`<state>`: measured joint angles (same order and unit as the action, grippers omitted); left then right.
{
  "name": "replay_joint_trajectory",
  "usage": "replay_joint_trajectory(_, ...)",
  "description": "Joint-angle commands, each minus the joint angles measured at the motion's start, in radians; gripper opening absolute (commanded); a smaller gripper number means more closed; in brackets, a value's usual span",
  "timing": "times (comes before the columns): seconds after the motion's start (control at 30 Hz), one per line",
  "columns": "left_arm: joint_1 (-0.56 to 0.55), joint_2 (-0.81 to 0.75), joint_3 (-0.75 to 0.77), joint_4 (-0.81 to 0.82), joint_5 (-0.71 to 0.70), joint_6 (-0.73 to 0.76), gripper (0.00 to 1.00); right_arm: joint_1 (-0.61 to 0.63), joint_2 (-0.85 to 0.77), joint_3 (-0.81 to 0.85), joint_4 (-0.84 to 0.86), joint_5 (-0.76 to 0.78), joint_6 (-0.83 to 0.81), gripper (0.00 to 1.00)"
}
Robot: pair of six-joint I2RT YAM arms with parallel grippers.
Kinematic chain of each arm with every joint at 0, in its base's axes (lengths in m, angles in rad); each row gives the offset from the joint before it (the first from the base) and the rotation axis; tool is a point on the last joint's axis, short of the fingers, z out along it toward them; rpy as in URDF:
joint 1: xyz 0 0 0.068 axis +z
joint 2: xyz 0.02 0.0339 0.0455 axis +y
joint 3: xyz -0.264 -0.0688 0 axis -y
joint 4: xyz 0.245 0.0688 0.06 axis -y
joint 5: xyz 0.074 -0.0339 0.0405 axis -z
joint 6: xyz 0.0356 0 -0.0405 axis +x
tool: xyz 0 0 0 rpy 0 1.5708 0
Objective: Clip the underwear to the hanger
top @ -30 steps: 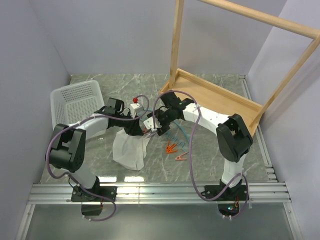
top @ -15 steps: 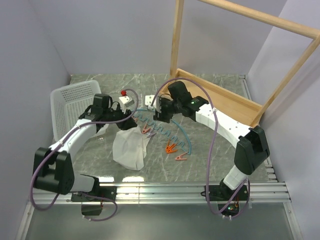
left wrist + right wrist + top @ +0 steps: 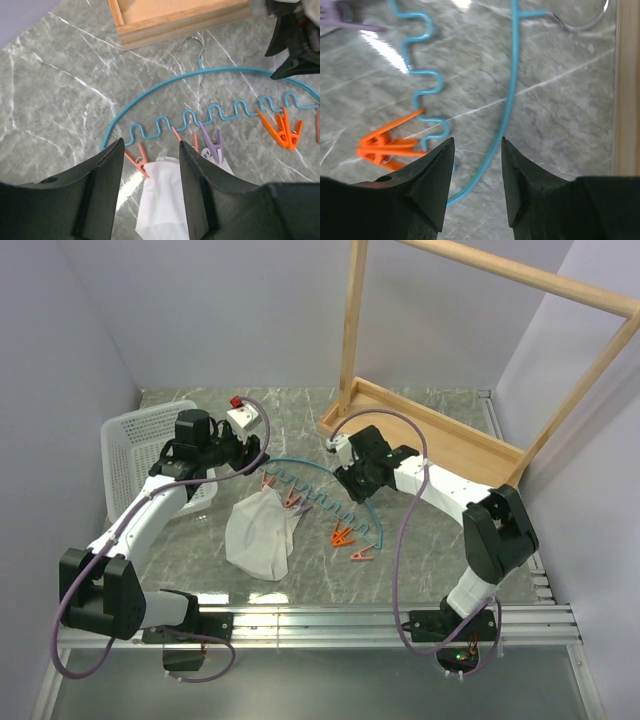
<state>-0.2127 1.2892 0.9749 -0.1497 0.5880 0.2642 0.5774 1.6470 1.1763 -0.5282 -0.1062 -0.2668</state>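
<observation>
The white underwear [image 3: 262, 535] lies crumpled on the marble table and also shows in the left wrist view [image 3: 162, 200]. Its top edge meets a pink clip [image 3: 137, 157] and a purple clip [image 3: 215, 144] on the hanger's wavy bar. The teal hanger [image 3: 330, 472] lies flat, its arch also showing in the wrist views [image 3: 150, 90] [image 3: 512, 85]. My left gripper [image 3: 252, 452] [image 3: 150, 145] is open and empty, above the underwear's top edge. My right gripper [image 3: 351, 480] [image 3: 477, 142] is open and empty, above the hanger's arch.
Orange clips [image 3: 342, 536] [image 3: 387, 145] sit at the hanger's right end, and another [image 3: 362, 554] lies just in front of it. A white basket [image 3: 150, 445] stands at the left. The wooden rack's base [image 3: 430, 435] [image 3: 175, 17] is behind the hanger.
Both grippers, which met over the underwear's top edge, have drawn apart. The left has moved back and left, the right toward the hanger's arch.
</observation>
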Motion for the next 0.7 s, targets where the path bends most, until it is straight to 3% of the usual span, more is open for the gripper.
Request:
replay_joint_trajectory(0.0,0.003,0.024,0.057,0.045,-0.008,-0.003,0.53,-0.028,0.048,0.017,0.016,0.076,0.1,0.49)
replay_joint_trajectory(0.37,0.004,0.03,0.036,0.042,-0.025,-0.011,0.53,-0.059,0.241,0.114,-0.03,0.102,0.13,0.42)
replay_joint_trajectory(0.53,0.004,0.039,0.034,0.045,-0.036,-0.005,0.53,-0.059,0.329,0.221,-0.134,0.097,0.129,0.23)
replay_joint_trajectory(0.67,0.004,0.056,0.041,0.064,-0.05,-0.013,0.54,-0.054,0.385,0.261,-0.187,0.154,0.118,0.2)
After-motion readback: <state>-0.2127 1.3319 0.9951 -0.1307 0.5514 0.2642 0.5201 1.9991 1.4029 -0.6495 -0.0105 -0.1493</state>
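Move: The right hand, half open, hangs about 8 cm above the hanger; the stretch of curved bar it goes for lies some 4 cm ahead and 2 cm to its right. From that hand, the hook is roughly 11 cm ahead and 4 cm left, the orange clips about 7 cm back and 2 cm left, and the purple clip level with it, some 11 cm left. From the left hand, that stretch of bar lies about 23 cm right, level ahead, and 20 cm below. Downward first, the right hand sinks about 7 cm to the table with a small drift to its right, then eases forward some 2 cm onto the curved bar, to the right of the hook. The wrist tips steeper and turns clockwise by around 10 degrees as the half-open fingers close to a narrow gap, bringing the bar between their tips. ##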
